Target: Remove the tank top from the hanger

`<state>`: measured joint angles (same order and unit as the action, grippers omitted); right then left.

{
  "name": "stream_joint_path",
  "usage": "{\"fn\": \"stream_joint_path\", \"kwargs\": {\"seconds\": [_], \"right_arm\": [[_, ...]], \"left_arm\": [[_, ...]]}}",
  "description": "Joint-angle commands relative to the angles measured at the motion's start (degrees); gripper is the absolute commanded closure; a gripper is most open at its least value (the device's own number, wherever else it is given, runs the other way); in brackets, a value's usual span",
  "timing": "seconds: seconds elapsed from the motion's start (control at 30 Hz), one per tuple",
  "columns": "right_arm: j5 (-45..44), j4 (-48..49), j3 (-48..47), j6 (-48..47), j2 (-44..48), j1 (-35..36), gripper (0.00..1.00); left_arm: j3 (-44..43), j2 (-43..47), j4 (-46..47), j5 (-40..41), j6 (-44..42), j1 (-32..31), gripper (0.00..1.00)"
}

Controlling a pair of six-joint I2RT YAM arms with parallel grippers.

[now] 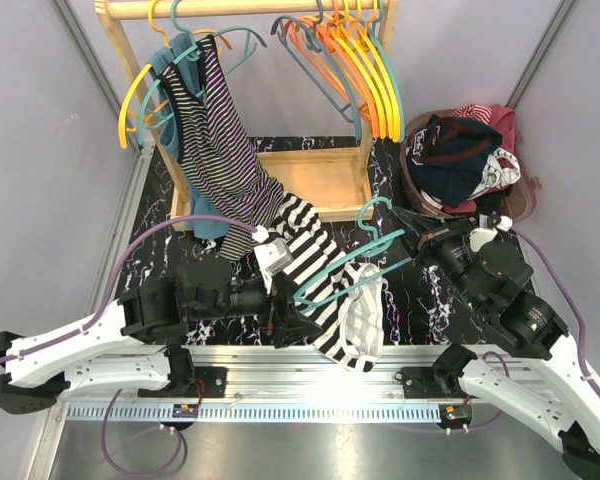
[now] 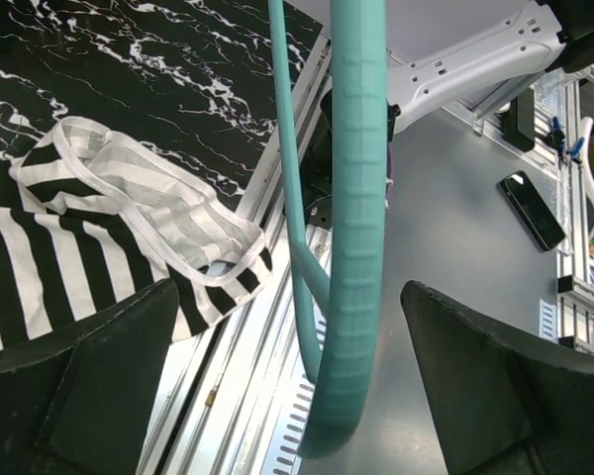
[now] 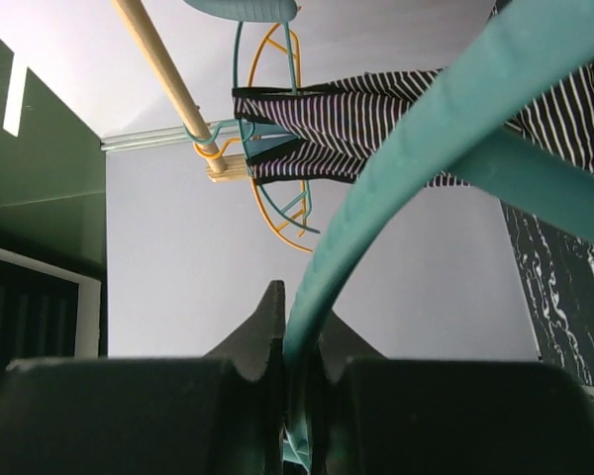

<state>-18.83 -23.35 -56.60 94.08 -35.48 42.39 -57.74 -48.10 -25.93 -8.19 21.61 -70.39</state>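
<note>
The black-and-white striped tank top (image 1: 315,262) lies spread on the marble table, its white-trimmed straps (image 1: 365,322) hanging at the front edge. Above it hovers a teal hanger (image 1: 352,270). My right gripper (image 1: 412,240) is shut on the hanger close to its hook, seen pinched between the jaws in the right wrist view (image 3: 302,341). My left gripper (image 1: 295,325) is open at the hanger's near end. In the left wrist view the bare hanger arm (image 2: 356,218) passes between the spread fingers (image 2: 79,386) without touching them, and the tank top (image 2: 109,228) lies below to the left.
A wooden rack (image 1: 250,8) at the back carries orange hangers (image 1: 365,60) and a thin-striped dark garment (image 1: 215,140) on a teal hanger. A pile of clothes (image 1: 465,155) sits at the back right. The aluminium rail (image 1: 310,355) runs along the table's front edge.
</note>
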Motion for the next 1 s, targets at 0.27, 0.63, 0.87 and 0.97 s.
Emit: {"fn": "stream_joint_path", "kwargs": {"seconds": [0.27, 0.63, 0.87, 0.97], "right_arm": [[5.7, 8.2, 1.5, 5.1, -0.7, 0.1, 0.92], [1.4, 1.1, -5.0, -3.0, -0.3, 0.1, 0.0], [-6.6, -15.0, -18.4, -16.9, 2.9, 0.1, 0.0], [-6.6, -20.8, -22.2, -19.2, 3.8, 0.0, 0.0]], "left_arm": [[-4.8, 0.4, 0.4, 6.0, -2.4, -0.8, 1.0], [-11.0, 0.2, -17.0, 22.9, 3.3, -1.2, 1.0], [-19.5, -1.6, -32.8, 44.6, 12.5, -1.1, 1.0], [-27.5, -7.2, -34.4, 46.7, 9.9, 1.3, 1.0]]}}
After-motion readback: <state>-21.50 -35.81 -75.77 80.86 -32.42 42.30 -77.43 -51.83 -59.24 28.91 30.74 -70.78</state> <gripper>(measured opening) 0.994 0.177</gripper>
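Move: Between the left hand's open fingers sits the hanger end, about 1 cm to their right and level with them. The striped tank top lies free on the table some 14 cm ahead, 3 cm right and 28 cm below, with the rack tray about 38 cm straight ahead at table height. The dark shirt hangs roughly 28 cm ahead, 19 cm left and 10 cm lower. For the right hand, gripping the hanger's other side, that end is about 12 cm back, 15 cm left and 8 cm down. Closing on the hanger end, the left fingers pinch it while the right hand still grips the other side and eases about 2 cm left. The right fingers then open wide and let go, the hand withdrawing up some 9 cm, to the right and back; the left carries the hanger about 10 cm left and 7 cm forward towards the rack, turning some 35 degrees counter-clockwise. ##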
